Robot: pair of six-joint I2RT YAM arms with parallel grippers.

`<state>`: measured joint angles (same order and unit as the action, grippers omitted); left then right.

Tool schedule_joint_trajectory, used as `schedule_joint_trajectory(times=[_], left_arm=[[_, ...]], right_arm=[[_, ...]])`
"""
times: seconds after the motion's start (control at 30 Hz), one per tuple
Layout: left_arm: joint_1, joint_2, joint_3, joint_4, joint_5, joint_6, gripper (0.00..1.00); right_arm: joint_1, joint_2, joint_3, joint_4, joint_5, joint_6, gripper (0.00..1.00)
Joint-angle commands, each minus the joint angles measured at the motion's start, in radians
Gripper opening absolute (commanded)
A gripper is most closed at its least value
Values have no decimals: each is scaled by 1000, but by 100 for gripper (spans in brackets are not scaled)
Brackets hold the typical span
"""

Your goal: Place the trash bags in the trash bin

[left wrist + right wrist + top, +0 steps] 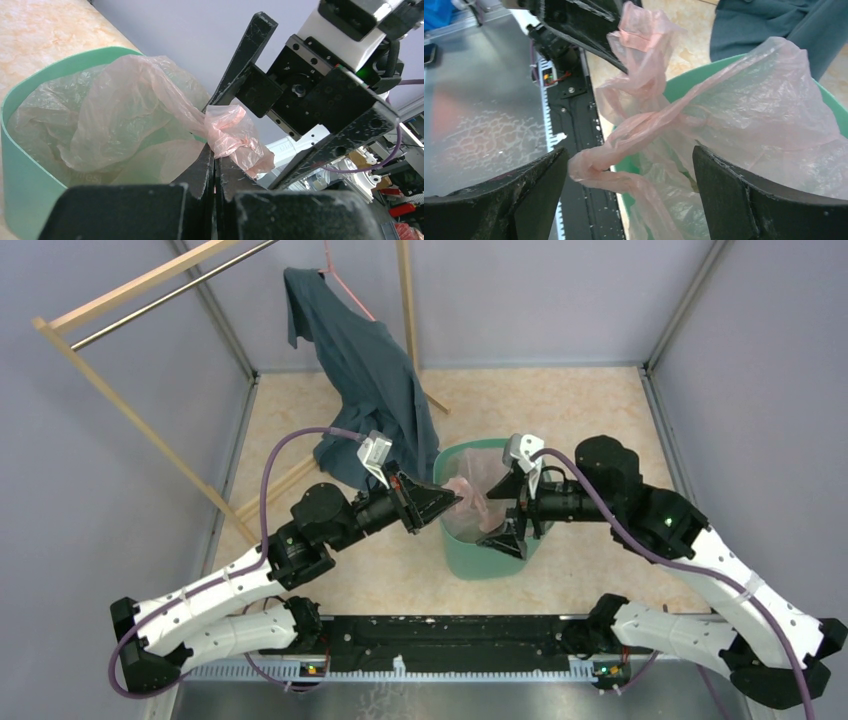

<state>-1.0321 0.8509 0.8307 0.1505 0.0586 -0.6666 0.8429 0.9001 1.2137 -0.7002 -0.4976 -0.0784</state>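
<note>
The teal-green trash bin [485,562] stands on the floor between my two arms. A pale pink, wrinkled trash bag [470,492] lies bunched over its mouth, partly inside. My left gripper [455,498] is shut on a twisted end of the bag [232,132] above the bin's rim [20,165], and its closed tip [215,150] pinches the film. My right gripper [492,515] hangs over the bin from the right, open wide. In the right wrist view a twisted strand of the bag [624,132] passes between its spread fingers [630,150] without being clamped. Green rim [684,85] shows behind.
A dark blue-grey shirt [370,380] hangs from a pink hanger just behind the bin. A wooden clothes rack [120,300] stands at the back left. The black base rail [430,640] runs along the near edge. Grey walls close in both sides.
</note>
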Motion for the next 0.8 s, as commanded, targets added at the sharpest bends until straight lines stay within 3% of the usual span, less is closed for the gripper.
schedule_joint_trajectory(times=[0.0,0.17,0.23,0.37,0.43,0.53,0.6,0.63,0.77], left_arm=[[-2,-19,4,37,-22,-6,0],[-1,-40,33,-60,-15,9,0],[-1,-58,34,-86,5,14,0],[-2,-95,33,-174,-32,-9,11],[-2,-105,49,-278,-67,-55,32],[-2,-115,107,-417,-104,-145,75],[-2,-120,154,-472,-82,-183,93],[-1,-119,184,-499,-74,-200,98],[-2,-68,333,-666,-119,-296,99]], right_arm=[[10,-23,-48,129,98,24,88],[10,-56,-43,222,159,144,23],[10,-104,-78,306,217,229,8],[10,-149,-93,414,211,396,0],[10,-148,-85,442,218,445,0],[10,-129,-71,439,213,447,0],[10,-100,-48,404,222,431,0],[10,-91,-42,398,221,429,0],[10,-69,-52,438,168,459,0]])
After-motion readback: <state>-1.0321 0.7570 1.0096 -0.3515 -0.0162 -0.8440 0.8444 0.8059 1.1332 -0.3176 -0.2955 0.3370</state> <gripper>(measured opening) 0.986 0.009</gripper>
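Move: The twisted neck of the trash bag runs between the right hand's open fingers, about 1 cm ahead of the hand point, 2 cm left and 1 cm up. The trash bin's middle is some 9 cm ahead of this hand, 1 cm left and 20 cm below. The left hand still pinches the bag's bunched end; from it the neck is about 2 cm back, 6 cm right and 3 cm down. The right hand pinches the trash bag's neck and rises about 8 cm; the left lets go, withdrawing left. ##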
